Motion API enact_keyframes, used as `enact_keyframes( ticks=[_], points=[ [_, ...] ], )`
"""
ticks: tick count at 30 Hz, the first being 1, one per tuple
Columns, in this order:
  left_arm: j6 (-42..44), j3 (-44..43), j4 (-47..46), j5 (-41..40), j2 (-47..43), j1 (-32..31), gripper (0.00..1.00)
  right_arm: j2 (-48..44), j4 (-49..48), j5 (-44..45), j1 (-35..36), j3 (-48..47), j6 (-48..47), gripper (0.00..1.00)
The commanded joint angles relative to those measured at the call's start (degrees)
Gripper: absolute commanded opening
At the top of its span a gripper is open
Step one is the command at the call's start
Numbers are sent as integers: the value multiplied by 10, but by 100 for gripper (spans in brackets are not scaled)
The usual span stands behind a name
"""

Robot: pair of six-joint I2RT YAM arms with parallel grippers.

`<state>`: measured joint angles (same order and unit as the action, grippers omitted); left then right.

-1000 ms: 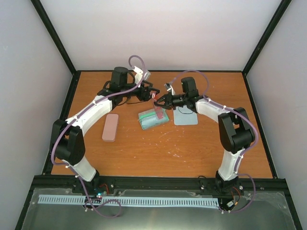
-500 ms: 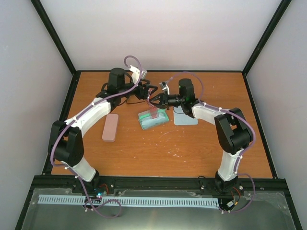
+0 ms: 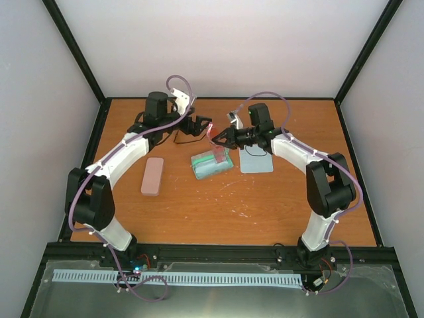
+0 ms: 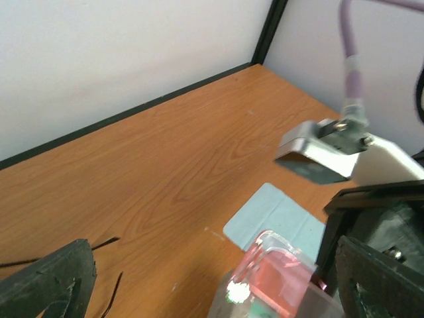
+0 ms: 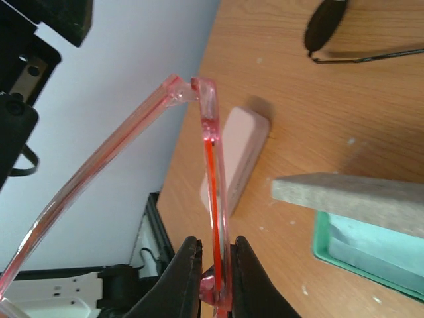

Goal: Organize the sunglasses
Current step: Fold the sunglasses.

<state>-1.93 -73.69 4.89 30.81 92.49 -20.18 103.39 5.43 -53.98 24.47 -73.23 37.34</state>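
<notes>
My right gripper is shut on a pair of pink translucent glasses, pinching the front edge-on, one arm folded out to the left. They hang above an open grey case with a green lining. My left gripper stands open just left of them, its fingers wide apart and touching nothing; the pink glasses show low between them. The sunglasses, thin and dark, lie on the table behind the case, with a dark lens and slim arms showing.
A shut pink case lies to the left. A light-blue cloth lies to the right under my right arm. Black frame rails edge the wooden table.
My left gripper has opened wide and drawn back to the left, away from the pink glasses. My right gripper keeps its hold on them and has shifted slightly.
</notes>
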Motion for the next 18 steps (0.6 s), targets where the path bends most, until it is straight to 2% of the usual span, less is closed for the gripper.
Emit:
enact_keyframes(
  ticks=[1,4,5,7,8,10,13,18],
  points=[
    [24,-8,39,-32,-25,11,98,-23,119,71,-7,-16,-80,3],
    [22,6,48,-45,-47,38,93,-29,116,115,-13,-13,-63,3],
    [27,11,58,-48,-55,43,86,-32,109,126,-16,-11,-56,3],
    [45,29,64,-44,-71,45,63,-40,73,131,-21,4,-33,3],
    [49,42,66,-33,-77,44,56,-44,54,131,-22,8,-19,3],
    [43,64,70,-6,-86,43,47,-43,21,122,-23,8,3,3],
    [34,93,77,8,-94,33,44,-42,-9,110,-22,1,28,3],
    [41,117,75,11,-91,2,45,-40,-19,80,-22,-15,38,3]
  ],
)
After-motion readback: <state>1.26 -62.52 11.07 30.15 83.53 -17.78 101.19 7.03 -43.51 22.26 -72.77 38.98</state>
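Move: The right gripper holds the pink sunglasses at its fingertips. They are about 3 cm back, 4 cm to the right and 7 cm below the wide-open left gripper. On the table, the open gray case is some 24 cm below the left hand, about 2 cm back and 2 cm to its right. The black sunglasses lie roughly 13 cm ahead of the left hand, 6 cm to its left and 26 cm down. Swing the left gripper about 5 cm left, clear of the pink sunglasses, closing its empty fingers to roughly half, then draw it back and down about 4 cm. Keep the right gripper shut on the sunglasses, carry them right and forward about 3 cm each, dipping and coming back up, and turn them some 10 degrees clockwise. ##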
